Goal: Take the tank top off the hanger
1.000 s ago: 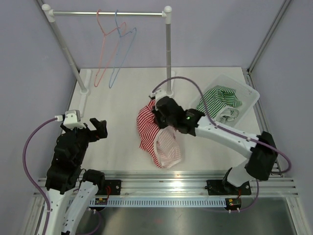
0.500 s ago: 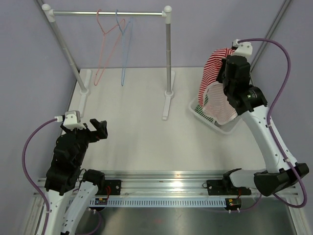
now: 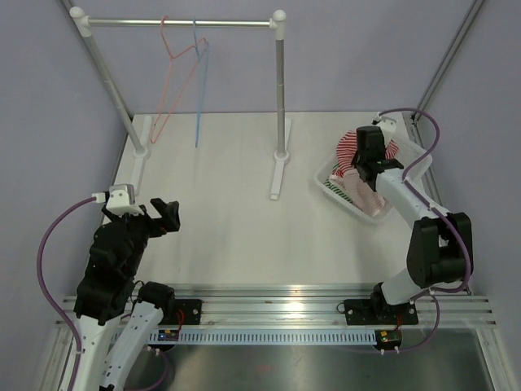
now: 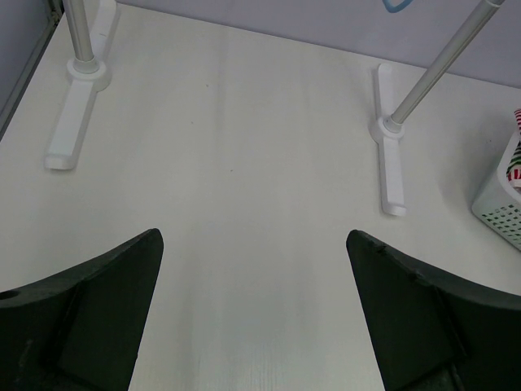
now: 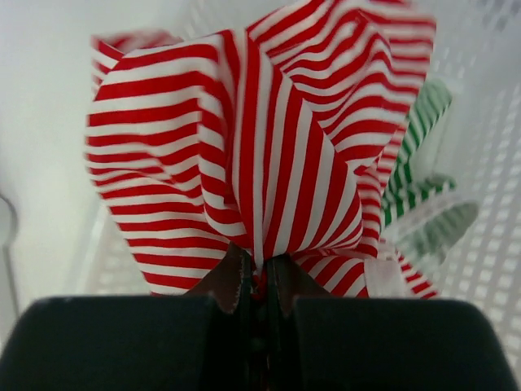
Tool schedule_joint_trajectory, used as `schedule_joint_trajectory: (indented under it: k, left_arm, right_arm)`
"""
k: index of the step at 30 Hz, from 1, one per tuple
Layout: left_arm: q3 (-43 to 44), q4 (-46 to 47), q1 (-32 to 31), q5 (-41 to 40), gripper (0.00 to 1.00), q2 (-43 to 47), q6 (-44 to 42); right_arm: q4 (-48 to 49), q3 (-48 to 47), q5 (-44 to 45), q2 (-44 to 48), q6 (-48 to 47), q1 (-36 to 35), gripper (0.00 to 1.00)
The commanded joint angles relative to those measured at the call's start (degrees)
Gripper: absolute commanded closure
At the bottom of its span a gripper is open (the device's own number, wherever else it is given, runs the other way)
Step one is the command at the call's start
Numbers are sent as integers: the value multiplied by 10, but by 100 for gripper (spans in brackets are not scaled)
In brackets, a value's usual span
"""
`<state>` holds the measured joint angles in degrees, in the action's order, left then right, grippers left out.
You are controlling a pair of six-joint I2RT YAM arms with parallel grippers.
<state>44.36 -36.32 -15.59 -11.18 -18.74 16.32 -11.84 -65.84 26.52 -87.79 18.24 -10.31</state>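
The red-and-white striped tank top [image 3: 356,169] lies bunched in the white basket [image 3: 417,167] at the right. My right gripper [image 3: 364,160] is shut on it; in the right wrist view the cloth [image 5: 252,138] is pinched between the closed fingers [image 5: 259,281], over the basket. A green-striped garment [image 5: 423,204] lies under it. Two bare hangers, pink [image 3: 167,90] and blue [image 3: 199,90], hang on the rail [image 3: 179,23] at the back left. My left gripper [image 3: 163,213] is open and empty above the table at the front left; its fingers [image 4: 98,301] show in the left wrist view.
The rack's right post [image 3: 281,90] and foot [image 3: 278,175] stand mid-table; the left post [image 3: 110,81] and foot [image 3: 134,159] are at the back left. In the left wrist view both feet [image 4: 391,175] and the basket corner [image 4: 501,199] show. Frame poles rise at the right back.
My right arm swung from mid-table up and over to the basket with the striped top and lowered it in. The hangers swing on the rail. The left arm has not moved.
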Motion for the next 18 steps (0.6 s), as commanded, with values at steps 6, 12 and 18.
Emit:
schedule_joint_trajectory:
  k: [6,12,18]
  left_arm:
    - [-4,31,-13,-3,1,7,-7]
    - [-4,26,-15,-10,1,16,-6]
    - [3,9,-15,-45,1,6,1]
  right_arm:
    - [-29,49,-97,-72,177,67,100]
    - [-70,17,-155,-116,172,83,100]
    - [-129,-42,-124,-29,159,83,24]
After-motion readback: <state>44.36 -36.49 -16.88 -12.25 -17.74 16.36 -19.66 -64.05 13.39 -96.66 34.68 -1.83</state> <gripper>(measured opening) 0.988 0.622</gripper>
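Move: The right gripper already holds the red-striped tank top above the basket. The basket's middle lies about 14 cm below that hand and 3 cm back towards the base, with no sideways offset. The green tank top in the basket sits some 3 cm left, 3 cm back and 15 cm down. The rack's right foot is 28 cm left, 2 cm ahead and 17 cm down. From the idle left hand, the basket is roughly 62 cm right, 21 cm ahead and 23 cm below. Plunge the right gripper about 12 cm down into the basket with the red-striped tank top still pinched, easing a little back and to the right. Tip the fingers some 15 degrees further down and roll the hand's left side up as you go. At the bottom, spread the fingers to free the cloth while starting back up by a couple of centimetres. ##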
